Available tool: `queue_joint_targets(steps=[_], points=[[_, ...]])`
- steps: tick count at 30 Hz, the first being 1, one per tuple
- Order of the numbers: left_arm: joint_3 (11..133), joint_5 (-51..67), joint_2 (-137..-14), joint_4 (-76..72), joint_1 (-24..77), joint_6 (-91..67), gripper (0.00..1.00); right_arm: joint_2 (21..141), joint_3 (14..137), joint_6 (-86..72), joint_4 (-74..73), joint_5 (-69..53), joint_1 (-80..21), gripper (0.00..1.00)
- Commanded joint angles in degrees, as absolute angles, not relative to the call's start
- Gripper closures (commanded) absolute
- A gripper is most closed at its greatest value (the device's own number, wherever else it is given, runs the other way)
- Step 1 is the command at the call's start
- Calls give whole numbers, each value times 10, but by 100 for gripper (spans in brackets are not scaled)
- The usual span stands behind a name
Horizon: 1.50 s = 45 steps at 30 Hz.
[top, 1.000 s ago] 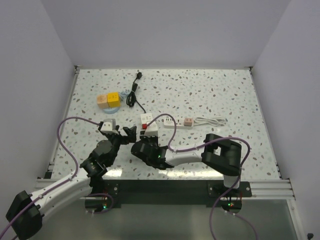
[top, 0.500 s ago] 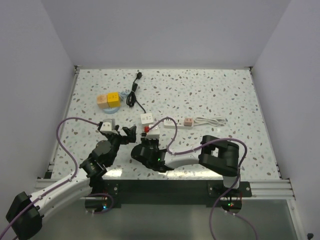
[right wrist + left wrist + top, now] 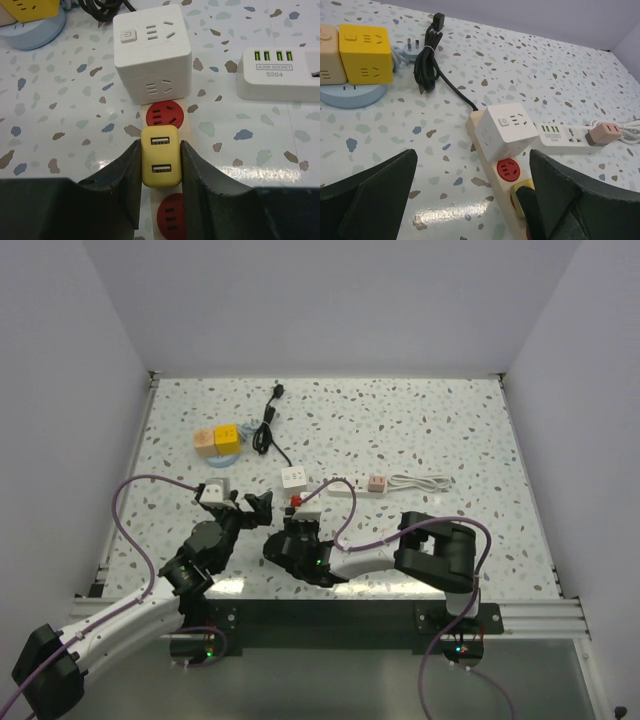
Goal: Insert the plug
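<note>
A yellow plug (image 3: 160,156) with two USB ports is held between the fingers of my right gripper (image 3: 160,165), which is shut on it. The plug sits over a cream power strip (image 3: 191,131), between two visible red sockets (image 3: 164,113). I cannot tell whether its prongs are in. A white cube adapter (image 3: 151,50) sits on the strip's far end. In the left wrist view the plug (image 3: 524,192) shows beside a red socket (image 3: 509,170). My left gripper (image 3: 472,167) is open and empty, just left of the strip. From above, the right gripper (image 3: 297,520) hides the plug.
A yellow and an orange cube socket (image 3: 218,440) stand on a blue disc at the back left. Next to them lies a coiled black cable (image 3: 265,428). A white USB strip (image 3: 340,486) with a pink plug (image 3: 376,483) and white cord (image 3: 422,481) lies right of the cream strip.
My right gripper has barely moved with the plug. The left arm has not moved.
</note>
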<state>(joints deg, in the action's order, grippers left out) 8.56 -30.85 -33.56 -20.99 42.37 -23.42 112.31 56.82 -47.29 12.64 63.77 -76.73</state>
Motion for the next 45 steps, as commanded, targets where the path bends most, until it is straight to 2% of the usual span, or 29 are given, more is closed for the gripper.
queue_joint_targets(steps=[1, 20, 33, 39, 42, 45], points=[[91, -313, -332, -205, 419, -238, 0, 1246, 497, -512, -128, 371, -817, 100], [99, -323, -337, -198, 419, -237, 0, 1195, 586, -275, 12, 422, -684, 100], [104, -333, -345, -199, 419, -235, 0, 1197, 610, -261, 91, 445, -652, 100], [104, -333, -346, -198, 419, -235, 0, 1187, 620, -260, 75, 426, -650, 100], [104, -333, -346, -198, 419, -234, 0, 1163, 603, -258, 82, 415, -651, 83], [104, -334, -346, -198, 419, -234, 0, 1138, 596, -252, 85, 417, -651, 73]])
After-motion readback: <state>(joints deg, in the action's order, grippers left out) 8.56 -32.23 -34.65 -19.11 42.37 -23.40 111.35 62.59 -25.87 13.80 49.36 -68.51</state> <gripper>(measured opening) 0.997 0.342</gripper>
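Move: The right hand already grips the yellow plug over the beige strip, with the middle red socket roughly 3 cm straight below the hand. The next empty red socket is some 4 cm ahead and 1 cm left, and the white cube about 8 cm ahead and 1 cm left, at about hand height. The white USB strip lies 8 cm ahead and 14 cm to the right, low down. From the left hand that middle socket is about 11 cm right, 1 cm ahead and 13 cm below. Keeping its closed grip on the yellow plug, which stays against the beige strip, the right hand works it forward about 5 cm towards the white cube's end, easing up some 2 cm and left 1 to 2 cm on the way. Early on the wrist starts to roll left side down and swing counter-clockwise, about 10 degrees each, so that the plug is rocked forward and left over its socket, and most of that turning is done by the middle of the push. ##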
